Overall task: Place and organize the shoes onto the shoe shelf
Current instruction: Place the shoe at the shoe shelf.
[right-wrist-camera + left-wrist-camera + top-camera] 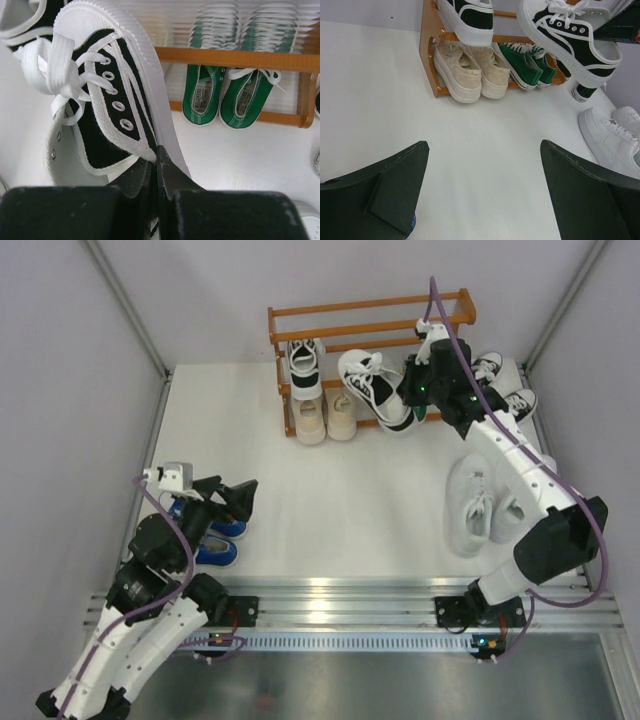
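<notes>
The orange-brown shoe shelf (370, 308) stands at the back of the table. One black sneaker (304, 358) rests on its middle tier. The beige pair (325, 418) and the green pair (527, 62) sit on the bottom tier. My right gripper (156, 150) is shut on the side wall of a second black sneaker (378, 388), which hangs tilted in front of the shelf, above the green pair (225, 92). Down at the near left, my left gripper (484, 145) stands open and empty over the blue pair (215, 540).
An all-white pair (485, 505) lies on the table under the right arm. Another black pair (505, 385) sits to the right of the shelf. Grey walls close in the table on both sides.
</notes>
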Controlling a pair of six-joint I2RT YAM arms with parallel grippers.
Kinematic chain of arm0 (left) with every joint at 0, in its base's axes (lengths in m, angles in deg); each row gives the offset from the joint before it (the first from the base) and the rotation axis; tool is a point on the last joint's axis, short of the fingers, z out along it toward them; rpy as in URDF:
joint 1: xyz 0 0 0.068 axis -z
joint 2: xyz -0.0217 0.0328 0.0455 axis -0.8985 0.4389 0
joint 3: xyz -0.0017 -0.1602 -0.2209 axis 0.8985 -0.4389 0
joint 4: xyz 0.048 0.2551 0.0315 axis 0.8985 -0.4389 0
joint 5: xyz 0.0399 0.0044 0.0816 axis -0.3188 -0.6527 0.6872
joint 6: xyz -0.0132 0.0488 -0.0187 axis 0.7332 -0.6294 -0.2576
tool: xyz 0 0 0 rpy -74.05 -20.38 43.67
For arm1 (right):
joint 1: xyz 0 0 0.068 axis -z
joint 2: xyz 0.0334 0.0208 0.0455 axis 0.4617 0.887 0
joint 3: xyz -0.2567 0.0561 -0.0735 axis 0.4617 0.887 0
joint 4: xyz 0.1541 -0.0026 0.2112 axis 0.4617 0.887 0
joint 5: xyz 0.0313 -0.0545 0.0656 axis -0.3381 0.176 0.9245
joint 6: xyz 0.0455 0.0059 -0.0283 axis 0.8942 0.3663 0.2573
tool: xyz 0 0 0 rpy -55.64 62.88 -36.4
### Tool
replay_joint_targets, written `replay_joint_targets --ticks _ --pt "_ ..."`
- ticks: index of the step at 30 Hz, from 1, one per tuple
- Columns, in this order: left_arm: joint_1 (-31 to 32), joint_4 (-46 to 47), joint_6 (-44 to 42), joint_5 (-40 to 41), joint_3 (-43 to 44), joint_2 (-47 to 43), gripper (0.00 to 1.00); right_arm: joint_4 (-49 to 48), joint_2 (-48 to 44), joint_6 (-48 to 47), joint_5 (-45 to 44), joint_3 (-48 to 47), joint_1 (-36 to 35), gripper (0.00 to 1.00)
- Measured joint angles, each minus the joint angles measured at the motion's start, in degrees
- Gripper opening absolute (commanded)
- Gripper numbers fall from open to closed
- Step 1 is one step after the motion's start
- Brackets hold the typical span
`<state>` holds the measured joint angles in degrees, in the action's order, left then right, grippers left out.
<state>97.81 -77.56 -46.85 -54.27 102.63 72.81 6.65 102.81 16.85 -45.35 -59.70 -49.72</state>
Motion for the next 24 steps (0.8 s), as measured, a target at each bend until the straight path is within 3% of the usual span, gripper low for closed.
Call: replay_joint_targets --ticks 7,24 --pt "0.00 -0.59 1.18 0.13 -0.94 -1.95 0.98 -5.84 5.79 6.58 -9.01 -2.01 -2.40 0.00" --pt "0.00 -2.36 3.74 1.31 -2.27 -5.14 0.98 -10.45 20.81 18.86 -12.26 -15.13 -2.60 0.00"
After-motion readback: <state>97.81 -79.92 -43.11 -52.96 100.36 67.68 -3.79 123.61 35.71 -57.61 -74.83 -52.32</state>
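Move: The right hand, already shut on the heel of the black-and-white shoe, is taking it to the free place on the upper tier, about 14 cm ahead, 13 cm to its left and slightly below. The other black-and-white shoe stands roughly 10 cm left of that place, level with it. On the lower tier, 20 cm below the hand, the green pair stands some 14 cm ahead and 5 cm right, the cream pair 13 cm ahead and 18 cm left. From the left hand the free place lies about 36 cm ahead and 24 cm right, slightly below. Still pinching the heel, the right hand carries the black-and-white shoe steadily forward about 10 cm, with some 4 cm to the left, toe first into the upper tier's free place beside its mate. On the way the wrist turns some 15 degrees clockwise and rolls its left side up by about as much, bringing the slanted shoe nearly in line with the shelf's depth, while the fingers keep their hold. ##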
